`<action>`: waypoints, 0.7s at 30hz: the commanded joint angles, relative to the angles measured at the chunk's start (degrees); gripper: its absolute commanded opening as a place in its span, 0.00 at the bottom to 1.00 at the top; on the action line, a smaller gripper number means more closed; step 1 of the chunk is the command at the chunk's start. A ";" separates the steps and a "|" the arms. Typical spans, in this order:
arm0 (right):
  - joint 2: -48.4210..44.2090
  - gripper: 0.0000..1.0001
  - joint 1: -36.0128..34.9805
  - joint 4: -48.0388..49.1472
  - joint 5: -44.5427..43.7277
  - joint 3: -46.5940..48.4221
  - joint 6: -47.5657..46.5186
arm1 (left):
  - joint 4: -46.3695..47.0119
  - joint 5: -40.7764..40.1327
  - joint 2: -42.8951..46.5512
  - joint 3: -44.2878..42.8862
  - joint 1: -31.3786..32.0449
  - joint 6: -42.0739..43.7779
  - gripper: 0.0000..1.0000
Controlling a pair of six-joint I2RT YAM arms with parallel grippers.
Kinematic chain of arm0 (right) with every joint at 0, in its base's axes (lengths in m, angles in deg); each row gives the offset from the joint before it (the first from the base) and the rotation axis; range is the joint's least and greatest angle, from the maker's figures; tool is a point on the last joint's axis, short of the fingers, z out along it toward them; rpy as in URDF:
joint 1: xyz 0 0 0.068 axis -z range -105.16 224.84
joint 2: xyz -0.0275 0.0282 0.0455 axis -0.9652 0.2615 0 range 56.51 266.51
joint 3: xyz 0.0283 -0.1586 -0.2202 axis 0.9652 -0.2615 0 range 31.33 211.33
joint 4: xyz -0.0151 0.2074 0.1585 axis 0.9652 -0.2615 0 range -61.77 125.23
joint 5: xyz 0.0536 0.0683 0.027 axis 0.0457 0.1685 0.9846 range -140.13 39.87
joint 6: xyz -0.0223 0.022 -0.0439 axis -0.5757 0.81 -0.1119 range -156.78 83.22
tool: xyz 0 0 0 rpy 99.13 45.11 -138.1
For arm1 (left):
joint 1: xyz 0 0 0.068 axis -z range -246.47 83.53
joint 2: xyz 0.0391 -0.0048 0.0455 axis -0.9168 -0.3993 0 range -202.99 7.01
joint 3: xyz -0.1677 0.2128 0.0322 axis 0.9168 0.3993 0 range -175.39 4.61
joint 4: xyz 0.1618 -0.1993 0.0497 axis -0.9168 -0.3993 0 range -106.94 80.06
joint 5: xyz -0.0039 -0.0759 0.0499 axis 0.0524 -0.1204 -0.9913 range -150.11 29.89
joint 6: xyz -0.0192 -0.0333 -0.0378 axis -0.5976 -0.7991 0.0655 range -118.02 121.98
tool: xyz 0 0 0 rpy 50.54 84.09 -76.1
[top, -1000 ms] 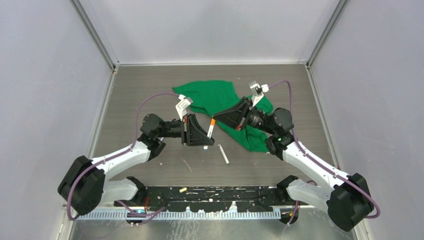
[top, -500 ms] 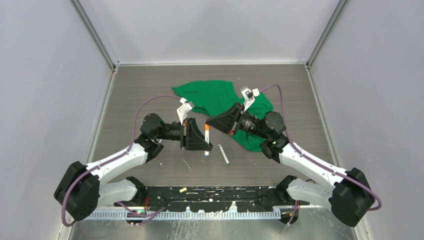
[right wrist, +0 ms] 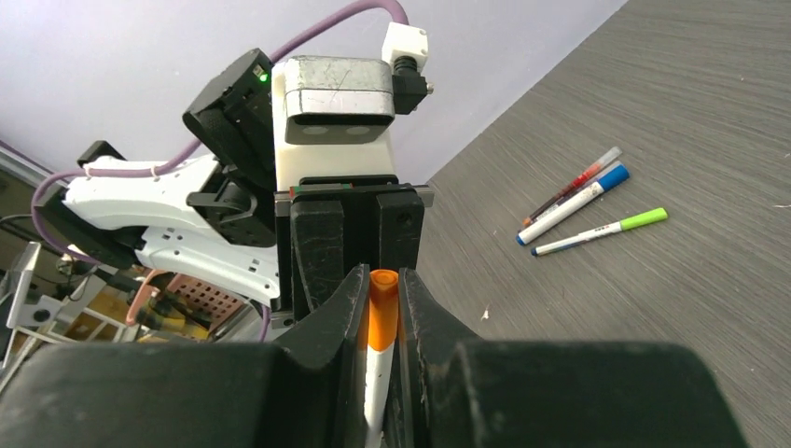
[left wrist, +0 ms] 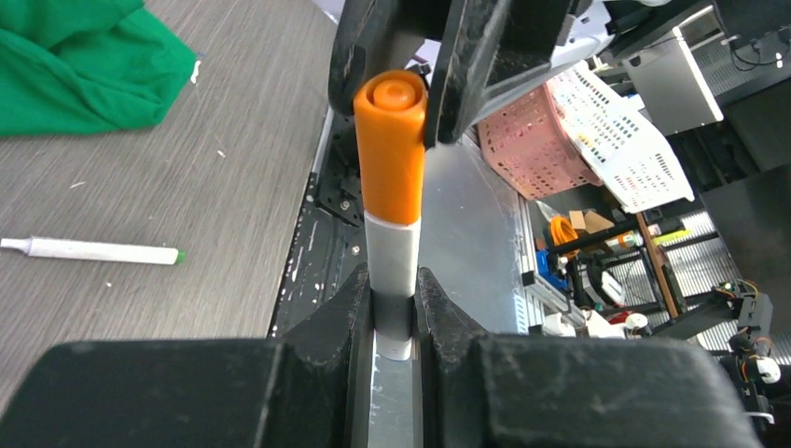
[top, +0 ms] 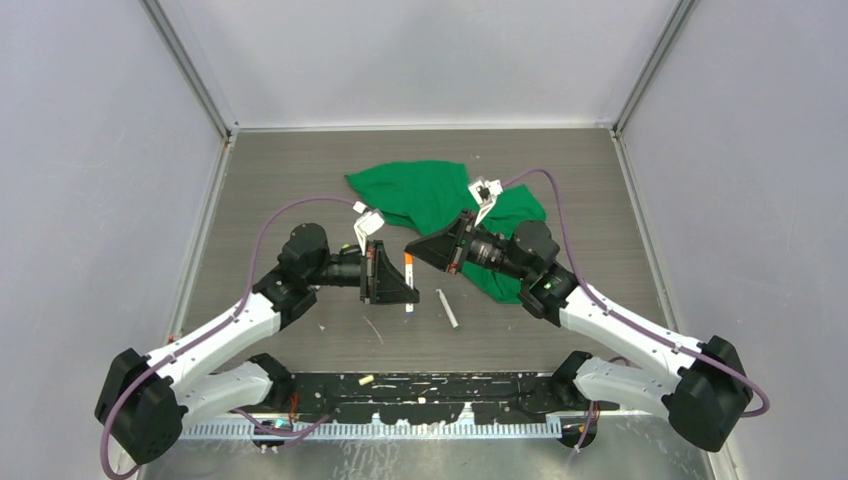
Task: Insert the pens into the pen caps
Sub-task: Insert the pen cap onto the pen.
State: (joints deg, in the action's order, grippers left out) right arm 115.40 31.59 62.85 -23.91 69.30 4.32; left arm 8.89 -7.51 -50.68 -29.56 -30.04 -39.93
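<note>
A white-barrelled pen stands between my left gripper's jaws, which are shut on its barrel. An orange pen cap sits on its upper end. My right gripper is shut on that cap, its fingers on both sides of it. In the top view the two grippers meet at the pen, just in front of the green cloth. A second pen, white with a green tip and no cap, lies on the table to the right. Three capped pens, red, blue and green, lie together on the table.
A crumpled green cloth lies behind the grippers and under the right arm. Grey walls enclose the table on three sides. A black rail runs along the near edge between the arm bases.
Both grippers have shifted left and toward the near edge with the orange-capped pen between them. The right arm has moved only a little.
</note>
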 commanded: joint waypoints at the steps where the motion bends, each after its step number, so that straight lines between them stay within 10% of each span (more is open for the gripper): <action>1: 2.63 0.01 -5.62 -16.39 11.23 -1.56 -2.73 | 6.40 -12.79 2.33 -7.89 -2.15 4.06 0.00; 21: -1.44 0.01 -8.94 -20.69 11.28 -6.28 -0.07 | 8.11 -13.34 3.52 -7.19 -2.24 3.68 0.00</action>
State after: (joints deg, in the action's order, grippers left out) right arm 114.15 27.64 56.27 -23.37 65.59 4.37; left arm 0.36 -13.76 -48.61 -30.98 -30.96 -35.78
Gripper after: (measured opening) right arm 0.165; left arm 0.166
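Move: The orange cap already sits on the pen and is pinched by the right fingers, its middle about 1 cm below the right hand point; from the left hand, which grips the pen's barrel, it lies roughly 4 cm ahead, 4 cm up and level sideways. The loose white pen lies on the table some 7 cm to the left hand's right, 4 cm ahead and 24 cm below, with the green cloth about 26 cm ahead, 9 cm right and just as low. The right hand drives down and back along the pen towards the left fingers, slowly at first and then quickly, about 5 cm down and 3 cm back with its fingertips dipping slightly, and its fingers come off the orange cap and narrow a little beside the barrel. The left hand keeps its pinch on the pen while giving way downward a little, then shifts forward, ending about 1.5 cm ahead and turned slightly counter-clockwise. ##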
